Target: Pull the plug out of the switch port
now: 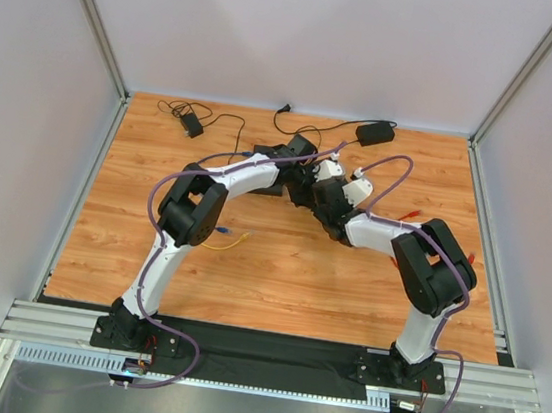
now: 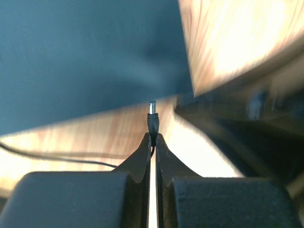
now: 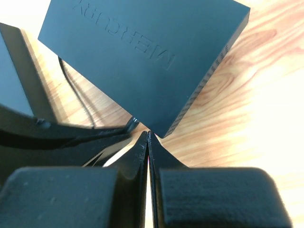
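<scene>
The switch (image 3: 142, 52) is a flat black box lying on the wood, with raised lettering on its top. It fills the blurred upper left of the left wrist view (image 2: 85, 57). My left gripper (image 2: 153, 137) is shut on the black barrel plug (image 2: 153, 118). The plug's bare metal tip points at the switch and shows outside it. In the right wrist view the plug (image 3: 133, 124) sits just beside the switch's near edge. My right gripper (image 3: 148, 135) is shut with nothing between its fingers, its tips at the switch's near corner. From above, both wrists hide the switch.
A black power adapter (image 1: 375, 132) and a smaller one (image 1: 191, 124) lie at the back with their thin cables. A yellow cable (image 1: 224, 238) lies near the left arm. Small red items (image 1: 411, 218) lie to the right. Walls enclose the table on three sides.
</scene>
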{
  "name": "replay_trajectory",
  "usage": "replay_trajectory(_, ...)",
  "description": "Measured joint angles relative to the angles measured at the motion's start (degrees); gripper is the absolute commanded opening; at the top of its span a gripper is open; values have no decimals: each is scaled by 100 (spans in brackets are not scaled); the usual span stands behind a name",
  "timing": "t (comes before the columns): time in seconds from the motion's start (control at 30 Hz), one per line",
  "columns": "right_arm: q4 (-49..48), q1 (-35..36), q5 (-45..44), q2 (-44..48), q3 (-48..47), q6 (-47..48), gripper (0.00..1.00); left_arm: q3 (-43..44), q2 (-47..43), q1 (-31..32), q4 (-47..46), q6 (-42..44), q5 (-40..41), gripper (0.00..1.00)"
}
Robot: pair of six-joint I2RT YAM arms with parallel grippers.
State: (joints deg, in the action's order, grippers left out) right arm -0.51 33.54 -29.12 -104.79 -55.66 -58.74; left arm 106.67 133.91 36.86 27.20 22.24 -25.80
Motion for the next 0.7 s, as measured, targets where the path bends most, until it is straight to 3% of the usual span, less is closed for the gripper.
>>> replay_trajectory(0.2,-483,-291,164,214,459,647,2,0,-4,-68,197,-31,17,0)
replay_trajectory(0.47,-693,-350,208,1095,986,970,35,0,-7,-90,205,-52,22,0)
replay_trajectory(0.53,-789,-350,313,1115,986,1069,49,0,-7,-90,203,-52,17,0)
replay_trajectory(0.7,-970,-376,557,1115,988,1331,54,-72,-57,-96,179,-76,24,0)
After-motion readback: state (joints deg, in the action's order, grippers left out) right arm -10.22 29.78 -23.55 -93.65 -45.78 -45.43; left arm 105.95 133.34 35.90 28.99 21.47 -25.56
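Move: The left hand already holds the black plug, its bare tip at the near-left edge of the switch, whose middle lies about 5 cm ahead and 2 cm right of that hand, a bit lower. From the shut right hand the switch is some 5 cm ahead and 1 cm left, its near corner at the fingertips. The flat black box lies roughly 12 cm left and 4 cm ahead of the left hand; the red cable end lies about 17 cm right of the right hand, 1 cm nearer. Right hand sweeps 4 cm right, then rises 4 cm, opening halfway; left eases the held plug 1 cm left. ##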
